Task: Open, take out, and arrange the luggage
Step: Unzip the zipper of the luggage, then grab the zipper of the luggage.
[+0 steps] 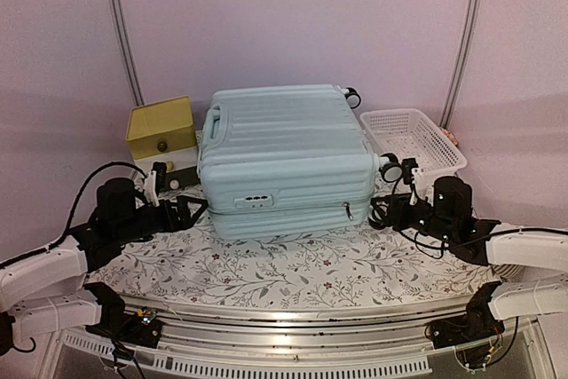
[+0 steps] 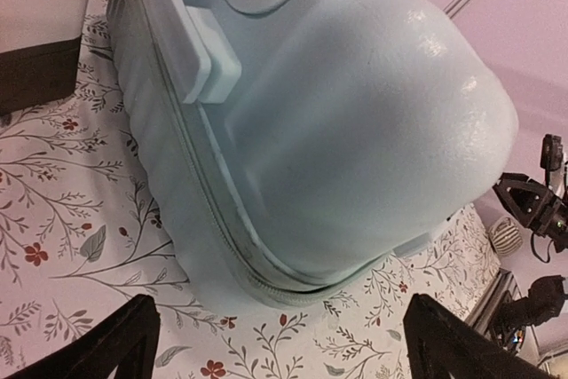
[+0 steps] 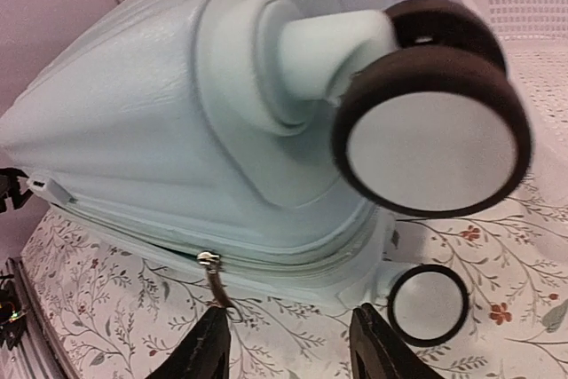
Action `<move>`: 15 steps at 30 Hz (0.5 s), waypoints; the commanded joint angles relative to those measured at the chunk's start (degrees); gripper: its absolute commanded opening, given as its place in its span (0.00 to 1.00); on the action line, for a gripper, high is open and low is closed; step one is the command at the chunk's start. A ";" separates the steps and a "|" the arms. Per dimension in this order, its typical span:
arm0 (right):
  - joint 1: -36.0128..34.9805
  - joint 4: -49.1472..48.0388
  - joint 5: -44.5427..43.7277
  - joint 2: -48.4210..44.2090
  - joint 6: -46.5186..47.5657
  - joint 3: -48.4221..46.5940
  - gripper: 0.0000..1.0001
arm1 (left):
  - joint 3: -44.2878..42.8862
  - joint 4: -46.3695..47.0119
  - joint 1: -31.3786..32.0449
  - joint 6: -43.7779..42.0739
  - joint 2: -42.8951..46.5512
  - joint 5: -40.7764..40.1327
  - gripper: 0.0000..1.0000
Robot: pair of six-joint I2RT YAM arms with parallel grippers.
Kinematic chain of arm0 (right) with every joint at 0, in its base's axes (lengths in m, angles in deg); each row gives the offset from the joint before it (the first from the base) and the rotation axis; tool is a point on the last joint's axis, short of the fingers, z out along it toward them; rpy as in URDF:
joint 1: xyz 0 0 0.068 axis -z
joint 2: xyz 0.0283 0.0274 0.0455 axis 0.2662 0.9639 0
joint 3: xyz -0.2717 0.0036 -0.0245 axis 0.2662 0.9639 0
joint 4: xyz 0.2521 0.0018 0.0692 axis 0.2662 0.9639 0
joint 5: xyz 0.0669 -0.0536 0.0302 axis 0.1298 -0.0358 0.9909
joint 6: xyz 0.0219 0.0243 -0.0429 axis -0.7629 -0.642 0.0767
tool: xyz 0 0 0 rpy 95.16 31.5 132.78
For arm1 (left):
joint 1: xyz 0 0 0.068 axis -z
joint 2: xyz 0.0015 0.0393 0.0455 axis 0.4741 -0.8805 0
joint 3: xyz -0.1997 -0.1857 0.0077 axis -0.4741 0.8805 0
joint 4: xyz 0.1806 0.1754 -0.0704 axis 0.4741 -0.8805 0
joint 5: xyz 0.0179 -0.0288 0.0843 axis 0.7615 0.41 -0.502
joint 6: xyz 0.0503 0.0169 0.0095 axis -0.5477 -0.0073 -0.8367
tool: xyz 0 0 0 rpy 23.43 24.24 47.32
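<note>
The luggage (image 1: 284, 157), a large pale mint-blue ribbed hard-shell suitcase, lies flat on the floral cloth with its shell closed. My left gripper (image 1: 188, 210) is open at its front-left corner; in the left wrist view the black fingertips of the left gripper (image 2: 282, 308) stand wide apart just short of the luggage (image 2: 337, 130). My right gripper (image 1: 382, 213) is at the front-right corner, below a caster wheel (image 3: 435, 144). The jaws of the right gripper (image 3: 288, 317) are parted, with nothing clamped. The metal zipper pull (image 3: 213, 281) hangs from the luggage (image 3: 177, 113) beside the left fingertip.
A white lattice basket (image 1: 413, 139) stands right of the suitcase, close behind my right arm. A yellow-topped drawer box (image 1: 161, 126) stands at the left, behind my left arm. The pink backdrop wall closes the back. The table's metal front rail (image 1: 284, 321) runs between the arm bases.
</note>
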 commanded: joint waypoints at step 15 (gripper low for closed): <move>-9.36 -18.64 -0.92 21.14 0.11 -3.27 0.50 | 1.31 4.17 0.49 -0.62 2.08 4.00 0.98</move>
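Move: The zipper pull on the luggage's near face lies about 8 cm to the left of the right hand, some 1 cm farther out and roughly 4 cm lower. The upper wheel stands about 4 cm ahead, 2 cm to the right and 5 cm above this hand. The lower wheel is some 5 cm ahead, straight out, and 8 cm below. From the left hand the zipper pull is about 30 cm to the right, 3 cm ahead and 4 cm lower. Towards the zipper pull, the right hand swings left from beside the wheels along the luggage's near face, about 7 cm, and sinks roughly 4.5 cm, mostly early on. It turns some 10 degrees counter-clockwise, and the fingers stay half open, coming to either side of the pull without gripping it. ##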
